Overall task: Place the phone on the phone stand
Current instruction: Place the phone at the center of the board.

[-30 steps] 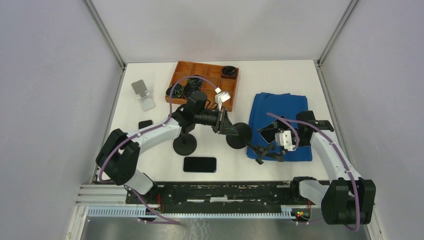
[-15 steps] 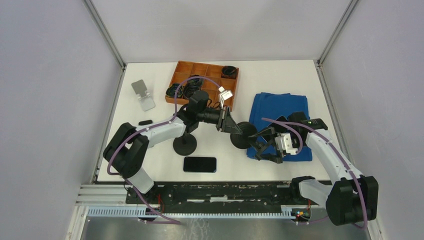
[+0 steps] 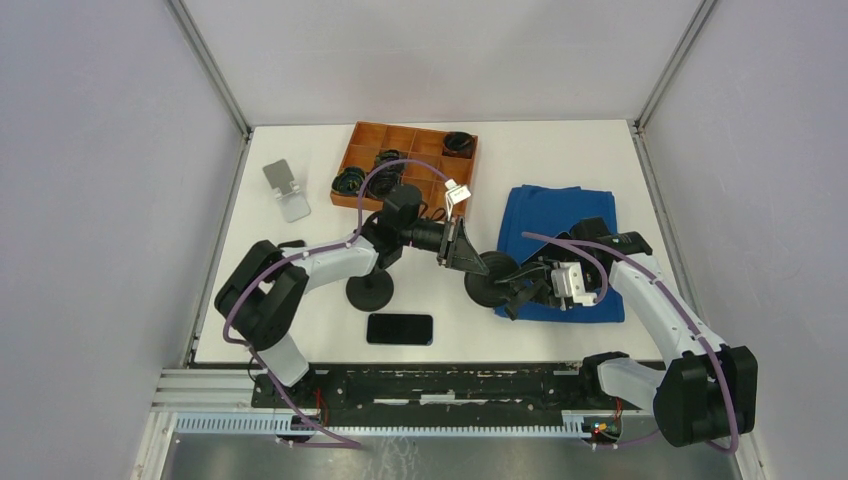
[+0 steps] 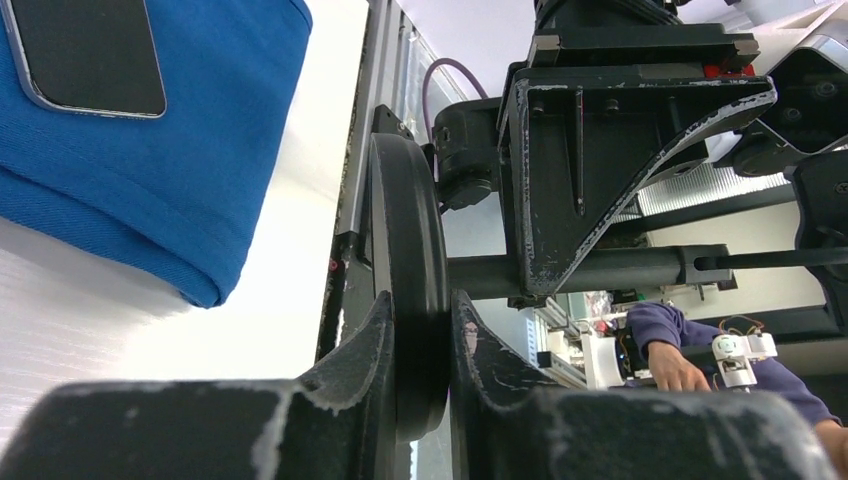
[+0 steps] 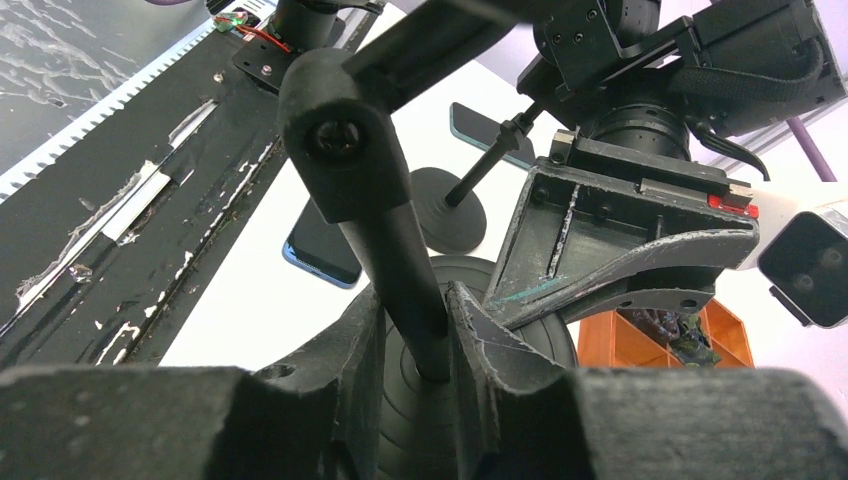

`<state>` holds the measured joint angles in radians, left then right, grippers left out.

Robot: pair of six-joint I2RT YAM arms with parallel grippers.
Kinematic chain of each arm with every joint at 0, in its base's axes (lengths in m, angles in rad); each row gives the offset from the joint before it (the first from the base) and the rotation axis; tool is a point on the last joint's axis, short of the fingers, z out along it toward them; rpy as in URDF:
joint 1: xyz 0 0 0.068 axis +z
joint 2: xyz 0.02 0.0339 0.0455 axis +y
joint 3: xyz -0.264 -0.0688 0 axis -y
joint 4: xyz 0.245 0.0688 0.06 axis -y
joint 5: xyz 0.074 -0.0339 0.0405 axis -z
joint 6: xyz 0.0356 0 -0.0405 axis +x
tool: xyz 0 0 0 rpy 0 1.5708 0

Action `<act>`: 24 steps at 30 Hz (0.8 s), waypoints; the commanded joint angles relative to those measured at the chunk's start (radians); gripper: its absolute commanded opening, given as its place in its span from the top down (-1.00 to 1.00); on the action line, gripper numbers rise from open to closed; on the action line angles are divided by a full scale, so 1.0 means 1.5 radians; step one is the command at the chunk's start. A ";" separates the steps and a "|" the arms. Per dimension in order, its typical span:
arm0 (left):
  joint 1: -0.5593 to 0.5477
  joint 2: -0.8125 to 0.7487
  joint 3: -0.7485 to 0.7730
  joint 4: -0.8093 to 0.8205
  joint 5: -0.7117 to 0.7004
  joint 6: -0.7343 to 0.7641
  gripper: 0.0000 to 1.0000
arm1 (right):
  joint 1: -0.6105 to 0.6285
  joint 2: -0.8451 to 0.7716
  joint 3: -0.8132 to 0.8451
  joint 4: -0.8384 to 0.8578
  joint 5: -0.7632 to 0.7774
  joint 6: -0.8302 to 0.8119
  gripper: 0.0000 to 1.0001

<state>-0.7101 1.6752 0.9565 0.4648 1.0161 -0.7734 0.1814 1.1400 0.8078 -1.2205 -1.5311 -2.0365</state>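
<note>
A black phone (image 3: pixel 399 328) lies flat on the white table near the front rail; it shows again as a blue-edged phone (image 5: pixel 320 245). A black phone stand with a round disc base (image 3: pixel 490 282) is held upright between both arms. My left gripper (image 3: pixel 478 268) is shut on the disc's rim (image 4: pixel 410 240). My right gripper (image 3: pixel 515 297) is shut on the stand's pole (image 5: pixel 385 240), with the disc (image 5: pixel 410 420) just behind its fingers. The pole (image 4: pixel 600 270) runs upward from the disc.
A second black round-base stand (image 3: pixel 370 290) stands left of centre. A silver folding stand (image 3: pixel 285 190) sits at the far left. The orange compartment tray (image 3: pixel 365 135) holds cables. A blue cloth (image 3: pixel 555 215) on the right carries another phone (image 4: pixel 90 55).
The right gripper was open beside the pole and has shut on it. The left arm has carried the stand's disc a little to the right and nearer.
</note>
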 commanded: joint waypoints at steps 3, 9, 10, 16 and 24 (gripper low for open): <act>0.000 -0.044 -0.008 0.066 -0.063 -0.013 0.24 | 0.012 -0.002 0.010 -0.023 0.001 -0.004 0.87; 0.000 -0.170 -0.017 -0.143 -0.267 0.133 -0.26 | 0.012 0.008 0.018 -0.020 0.051 0.016 0.90; 0.000 -0.196 -0.024 -0.160 -0.290 0.146 -0.30 | 0.012 0.013 0.021 -0.019 0.056 0.026 0.90; -0.001 -0.341 -0.073 -0.194 -0.404 0.185 -0.36 | 0.011 0.048 0.036 0.025 0.077 0.115 0.91; -0.106 -0.443 -0.082 -0.220 -0.511 0.176 -0.39 | 0.011 0.049 0.019 0.258 0.117 0.433 0.91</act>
<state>-0.7673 1.0523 0.8234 0.1856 0.3927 -0.5697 0.1951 1.2285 0.8116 -1.0683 -1.3418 -1.6814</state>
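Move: The left fingers pinch the rim of the phone stand's round base, whose middle lies about 2 cm back and 2 cm to the right, roughly level. For the right hand, closed on the stem, that base is some 6 cm left, 2 cm ahead and 3 cm below. The phone on the cloth lies about 5 cm ahead, 9 cm right and 17 cm below the right hand; the loose phone, about 11 cm back, 23 cm left and 18 cm below. Open the left gripper to let go of the stand's base, slip it a little forward, then draw it up about 10 cm and left, away from the stand, turning it some 30 degrees counter-clockwise with a roll. Keep the right fingers shut on the stem and lower the stand about 5 cm towards the table, tipping those fingers down and rolling the wrist slightly, easing forward late. ##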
